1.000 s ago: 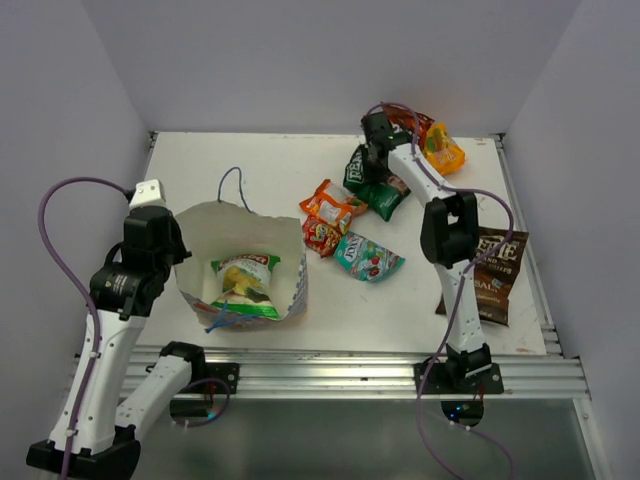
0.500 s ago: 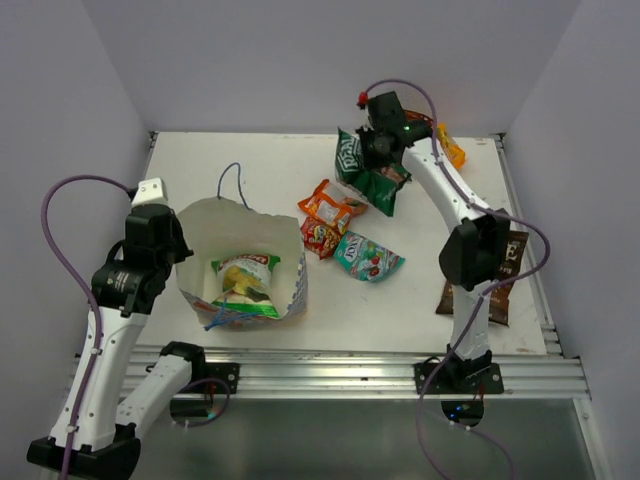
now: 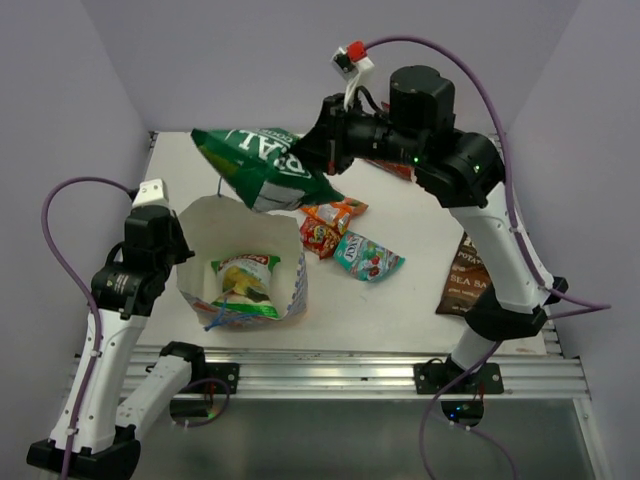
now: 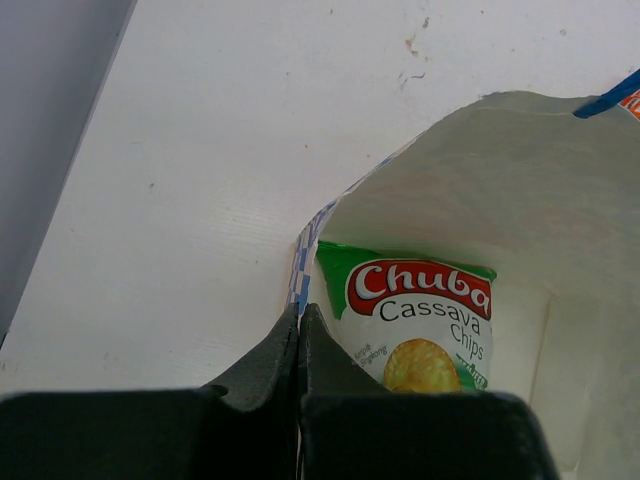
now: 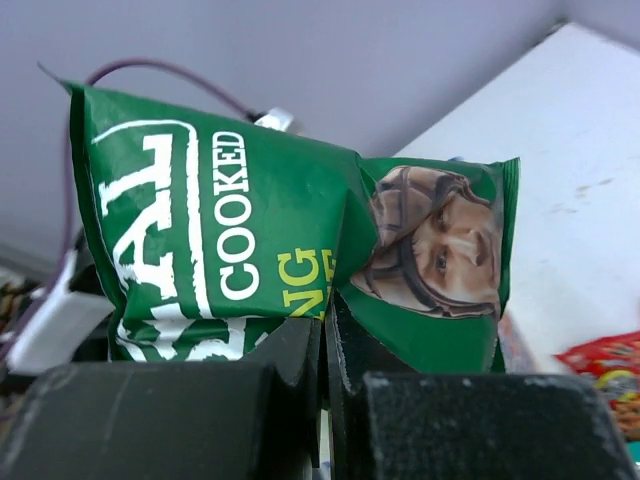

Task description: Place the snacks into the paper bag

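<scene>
A large green snack packet [image 3: 262,167] hangs in the air over the far rim of the white paper bag [image 3: 200,222], pinched at its edge by my right gripper [image 3: 320,158], which is shut on it. Seen from the right wrist, the packet [image 5: 280,220] fills the frame above the closed right gripper [image 5: 326,305]. A green Chuba cassava chips packet [image 3: 245,285] lies inside the bag. My left gripper [image 4: 300,312] is shut on the bag's left rim [image 4: 305,250], beside the chips packet [image 4: 420,320].
Loose snacks lie on the table right of the bag: a red-orange packet [image 3: 337,212], a red one [image 3: 321,237], a teal one [image 3: 367,257] and a dark brown one [image 3: 478,277] by the right edge. A blue string handle [image 3: 215,322] hangs at the bag's front.
My right gripper shut on the green packet at the far right, lifted it and swung it left until it hung over the bag. The left arm has stayed put.
</scene>
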You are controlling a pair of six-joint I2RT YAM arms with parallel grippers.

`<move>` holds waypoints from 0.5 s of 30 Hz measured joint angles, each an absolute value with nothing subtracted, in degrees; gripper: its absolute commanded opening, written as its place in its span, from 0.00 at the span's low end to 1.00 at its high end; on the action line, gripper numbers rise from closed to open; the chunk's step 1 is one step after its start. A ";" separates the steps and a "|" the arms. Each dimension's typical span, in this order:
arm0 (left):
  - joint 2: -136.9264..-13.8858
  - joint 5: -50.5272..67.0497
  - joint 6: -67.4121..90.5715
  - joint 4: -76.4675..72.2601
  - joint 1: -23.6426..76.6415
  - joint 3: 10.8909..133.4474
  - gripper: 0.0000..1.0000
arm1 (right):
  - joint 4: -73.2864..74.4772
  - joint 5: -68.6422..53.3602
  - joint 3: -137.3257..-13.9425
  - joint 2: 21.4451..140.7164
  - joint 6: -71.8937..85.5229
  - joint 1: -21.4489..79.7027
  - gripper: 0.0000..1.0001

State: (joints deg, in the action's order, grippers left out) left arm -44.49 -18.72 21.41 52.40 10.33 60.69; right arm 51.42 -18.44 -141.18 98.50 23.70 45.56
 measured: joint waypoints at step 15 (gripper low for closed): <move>-42.33 -18.20 21.41 52.95 10.33 60.47 0.00 | 46.61 -27.90 -125.14 102.30 33.23 56.62 0.00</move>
State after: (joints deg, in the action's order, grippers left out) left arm -42.33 -18.20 21.41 52.95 10.33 60.47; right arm 46.61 -27.90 -125.14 102.30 33.23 56.62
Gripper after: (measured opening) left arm 0.007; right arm 0.010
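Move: The right hand holds the green packet; the paper bag's middle lies about 14 cm to its left, 3 cm back and 37 cm below. The red packet on the table is some 14 cm ahead and 3 cm right of that hand, the teal packet 8 cm ahead and 14 cm right, both about 50 cm below. The left hand pinches the bag's left rim, the bag's middle about 10 cm right, 1 cm back and 12 cm below. Right hand swings left and back, then down some 11 cm, towards the bag; left keeps its rim pinched. ##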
